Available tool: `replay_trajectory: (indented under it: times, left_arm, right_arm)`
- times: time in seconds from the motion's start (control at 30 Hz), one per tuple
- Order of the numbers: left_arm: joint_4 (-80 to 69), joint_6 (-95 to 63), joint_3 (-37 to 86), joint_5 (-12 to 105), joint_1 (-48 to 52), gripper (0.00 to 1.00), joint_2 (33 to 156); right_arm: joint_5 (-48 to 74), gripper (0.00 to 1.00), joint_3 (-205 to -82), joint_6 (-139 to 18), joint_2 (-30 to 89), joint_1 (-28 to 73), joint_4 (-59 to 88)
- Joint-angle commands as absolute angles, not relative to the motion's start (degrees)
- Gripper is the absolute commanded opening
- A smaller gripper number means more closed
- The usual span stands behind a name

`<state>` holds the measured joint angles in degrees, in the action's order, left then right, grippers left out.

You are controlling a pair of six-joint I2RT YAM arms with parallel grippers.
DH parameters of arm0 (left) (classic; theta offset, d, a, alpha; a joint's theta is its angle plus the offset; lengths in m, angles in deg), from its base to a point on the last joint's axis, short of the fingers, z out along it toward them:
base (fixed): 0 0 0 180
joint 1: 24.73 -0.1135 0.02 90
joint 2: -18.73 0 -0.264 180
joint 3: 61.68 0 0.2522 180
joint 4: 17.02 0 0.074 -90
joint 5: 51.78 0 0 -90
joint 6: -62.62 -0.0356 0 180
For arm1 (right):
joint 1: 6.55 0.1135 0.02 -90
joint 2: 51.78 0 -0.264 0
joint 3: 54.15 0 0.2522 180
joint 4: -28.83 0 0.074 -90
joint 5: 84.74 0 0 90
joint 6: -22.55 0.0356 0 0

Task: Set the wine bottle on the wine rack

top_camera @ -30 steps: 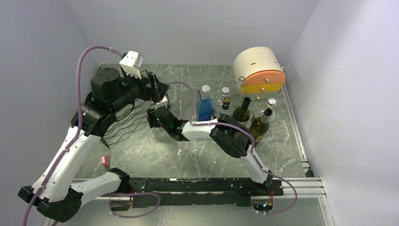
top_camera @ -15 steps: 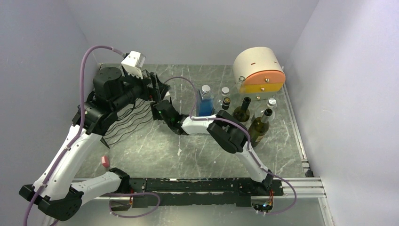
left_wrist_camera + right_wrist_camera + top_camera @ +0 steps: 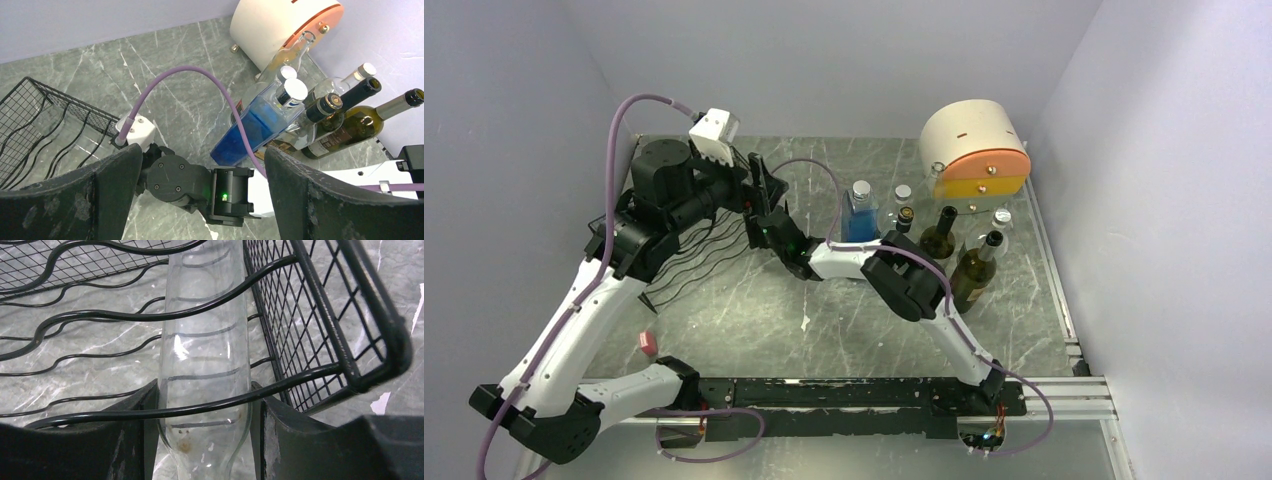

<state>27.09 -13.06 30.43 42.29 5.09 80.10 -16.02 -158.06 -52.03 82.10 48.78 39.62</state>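
In the right wrist view a clear glass wine bottle point(image 3: 205, 350) lies base-first inside the wine rack point(image 3: 320, 335), a black wire frame with wavy rows. My right gripper point(image 3: 204, 395) is shut on the bottle near its shoulder, one finger point(image 3: 132, 440) on each side, and a rack wire crosses in front. From above, the right gripper point(image 3: 761, 224) is at the right end of the rack point(image 3: 686, 262), and the bottle cannot be made out there. My left gripper point(image 3: 200, 160) stands wide open and holds nothing, hovering over the right arm's wrist. From above, the left gripper point(image 3: 762, 183) is by the rack's back right corner.
Several upright bottles stand in a group at the back right, among them a blue one point(image 3: 859, 218) and dark ones point(image 3: 974, 270). Behind them is a cream-and-orange drum-shaped box point(image 3: 976, 150). A small pink object point(image 3: 648, 344) lies near the left arm's base.
The right arm has moved to the back and slightly to the right, carrying its gripper along the rack's right end. The left arm has shifted slightly to the right, its gripper still open.
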Motion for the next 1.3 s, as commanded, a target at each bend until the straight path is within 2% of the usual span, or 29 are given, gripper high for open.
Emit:
replay_trajectory:
  times: [0.0, 0.3, 0.4, 0.5, 0.6, 0.7, 0.93, 1.03, 1.27]
  left_arm:
    - [27.77, -13.65, 30.74, 41.38, 5.11, 0.95, 80.45]
    - [27.81, -13.67, 30.48, 40.68, 4.98, 0.95, 81.17]
    - [28.02, -13.76, 30.69, 40.68, 4.85, 0.96, 81.42]
    - [28.12, -14.06, 30.74, 40.27, 4.76, 0.96, 81.40]
    - [27.97, -14.20, 30.58, 40.08, 4.69, 0.95, 81.31]
    - [27.88, -14.20, 30.57, 40.28, 4.71, 0.95, 81.46]
    - [28.51, -14.54, 31.28, 40.01, 4.62, 0.95, 81.75]
    - [28.82, -14.85, 31.91, 39.32, 4.55, 0.95, 81.51]
    - [29.26, -15.38, 34.55, 38.29, 4.50, 0.96, 80.58]
  right_arm:
    - [-18.76, 0.07, -161.95, -50.20, 83.48, 46.68, 40.24]
    - [-23.66, 0.03, -168.33, -48.07, 86.38, 45.60, 33.49]
    - [-21.91, 0.05, -168.23, -48.37, 86.39, 44.85, 34.23]
    - [-15.21, 0.19, -165.91, -51.44, 85.50, 44.38, 37.67]
    - [-11.23, 0.31, -168.23, -52.56, 86.50, 43.72, 34.23]
    - [-11.34, 0.51, -167.24, -52.15, 86.01, 43.53, 34.05]
    - [-12.05, 0.77, -165.35, -51.64, 82.59, 43.55, 33.44]
    - [-12.51, 0.85, -165.56, -51.16, 80.91, 43.56, 31.41]
    - [-13.22, 0.91, -164.56, -50.54, 75.61, 43.57, 27.87]
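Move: The wine bottle, gripped at its shoulder, already lies in the right end of the wire wine rack; its middle is about 6 cm ahead and 4 cm left of the right hand. The rack's middle is roughly 16 cm to that hand's left and level with it; the rack's front right corner is some 6 cm to its right, about level. From the left hand, the rack's middle is around 10 cm ahead, 18 cm left and 32 cm lower. The wine bottle, still pinched at its shoulder, is driven forward about 4 cm by the right hand, pushing the rack ahead with it over the table. Then the fingers open wide around the bottle and the hand backs off slightly, easing right and rising some 2 cm at the end. ##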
